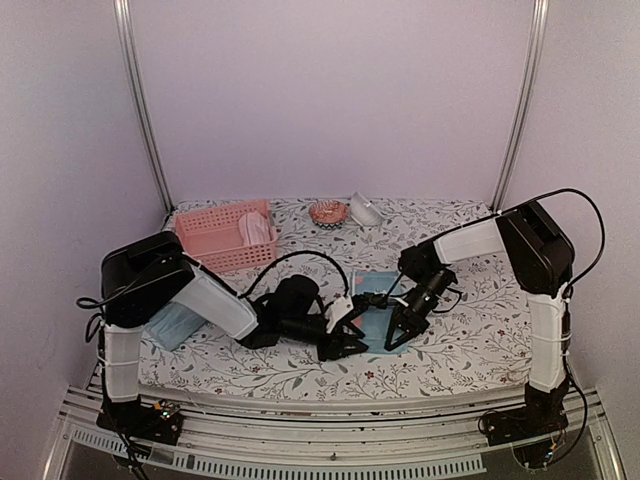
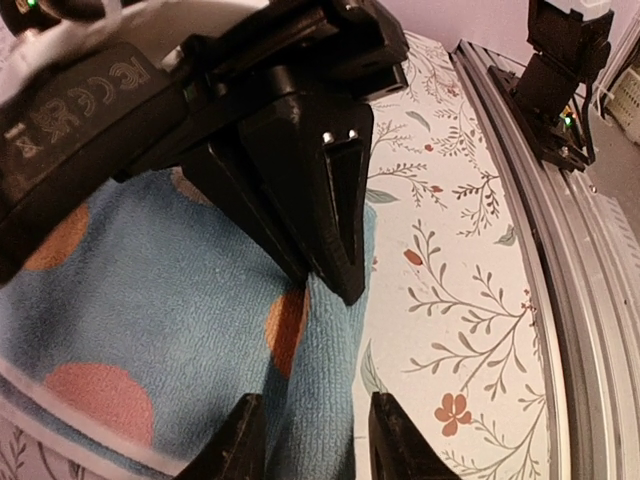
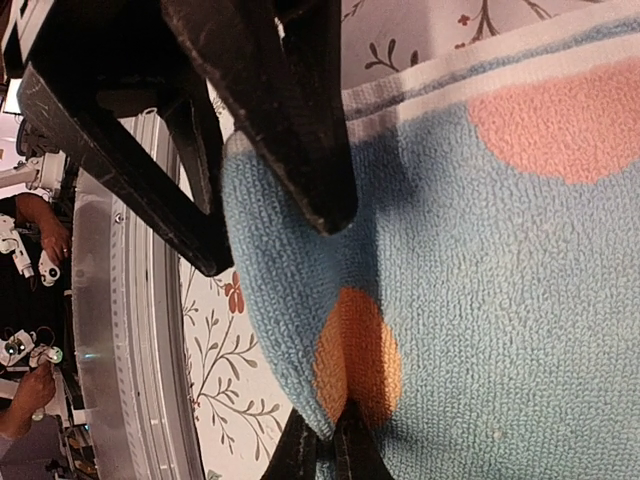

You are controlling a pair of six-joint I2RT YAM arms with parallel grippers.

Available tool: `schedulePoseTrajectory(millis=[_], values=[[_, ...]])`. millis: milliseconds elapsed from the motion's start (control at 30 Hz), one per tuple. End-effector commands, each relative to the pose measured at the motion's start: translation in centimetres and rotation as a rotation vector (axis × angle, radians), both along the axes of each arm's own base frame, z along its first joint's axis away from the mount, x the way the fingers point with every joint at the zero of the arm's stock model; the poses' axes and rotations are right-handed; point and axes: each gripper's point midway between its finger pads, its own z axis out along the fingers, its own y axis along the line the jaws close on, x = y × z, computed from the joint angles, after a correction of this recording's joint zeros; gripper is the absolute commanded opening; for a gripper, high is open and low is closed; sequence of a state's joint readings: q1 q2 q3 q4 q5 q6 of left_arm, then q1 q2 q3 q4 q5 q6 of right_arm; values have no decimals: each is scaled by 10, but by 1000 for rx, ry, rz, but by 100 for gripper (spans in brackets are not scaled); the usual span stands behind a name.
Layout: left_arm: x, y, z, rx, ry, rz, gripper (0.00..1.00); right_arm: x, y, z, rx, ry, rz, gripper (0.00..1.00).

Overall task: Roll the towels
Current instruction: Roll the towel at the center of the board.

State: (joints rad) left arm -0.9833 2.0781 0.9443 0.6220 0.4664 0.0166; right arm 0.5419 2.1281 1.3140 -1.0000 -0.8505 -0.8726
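The light blue towel (image 1: 372,290) with orange spots lies on the flowered tablecloth between both arms, its near edge lifted into a rolled fold (image 2: 315,400). My right gripper (image 3: 335,445) is shut on that fold at an orange spot (image 3: 358,355). My left gripper (image 2: 315,440) straddles the same fold just beside it, its fingers (image 2: 240,445) standing on either side and still apart. A pink towel (image 1: 257,228) lies in the pink basket. A pale teal towel (image 1: 172,325) lies partly under the left arm.
The pink perforated basket (image 1: 215,245) stands at the back left. A small orange-patterned dish (image 1: 328,212) and a white object (image 1: 365,210) sit at the back centre. The table's metal front rail (image 2: 540,230) runs close to the towel's near edge.
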Motion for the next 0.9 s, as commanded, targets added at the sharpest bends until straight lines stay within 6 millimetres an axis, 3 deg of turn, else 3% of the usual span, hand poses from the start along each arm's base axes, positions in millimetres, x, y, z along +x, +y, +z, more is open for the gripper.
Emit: schedulePoseTrajectory(millis=[0,333,633,733,867], values=[[5,-4,-4,-1,22,-14,33,-1,-1,-8,-2,35,10,4],[9,2,-11,21,115,-7,0,5,1,10,38,94,-6,4],[1,9,3,0,431,-20,0,-3,-3,13,36,209,-16,4],[1,10,-4,23,546,-6,0,1,-7,6,8,228,-40,5],[6,12,-28,84,681,42,0,11,-12,-11,-54,235,-80,7]])
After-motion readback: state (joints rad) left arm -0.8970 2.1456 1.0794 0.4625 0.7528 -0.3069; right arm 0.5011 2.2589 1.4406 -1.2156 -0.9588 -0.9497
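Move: The left hand's open fingers already straddle the left part of the rolled near edge of the blue towel, right at the hand point. The right hand's shut fingers still pinch the roll's right part. The flat towel's middle lies about 11 cm ahead and 4 cm right of the left hand, 11 ahead and 2 left of the right hand. From the left hand, the other folded towel is about 7 cm ahead and 40 left. Sinking and easing forward by barely 1 cm, the left hand shuts its fingers on the left part of the roll, comes back up, then rolls some 25 degrees about its own pointing axis, top going forward, away from the base. The right hand keeps its pinch, rises about 1 cm before easing down slightly, and turns roughly 10 degrees the same way. ##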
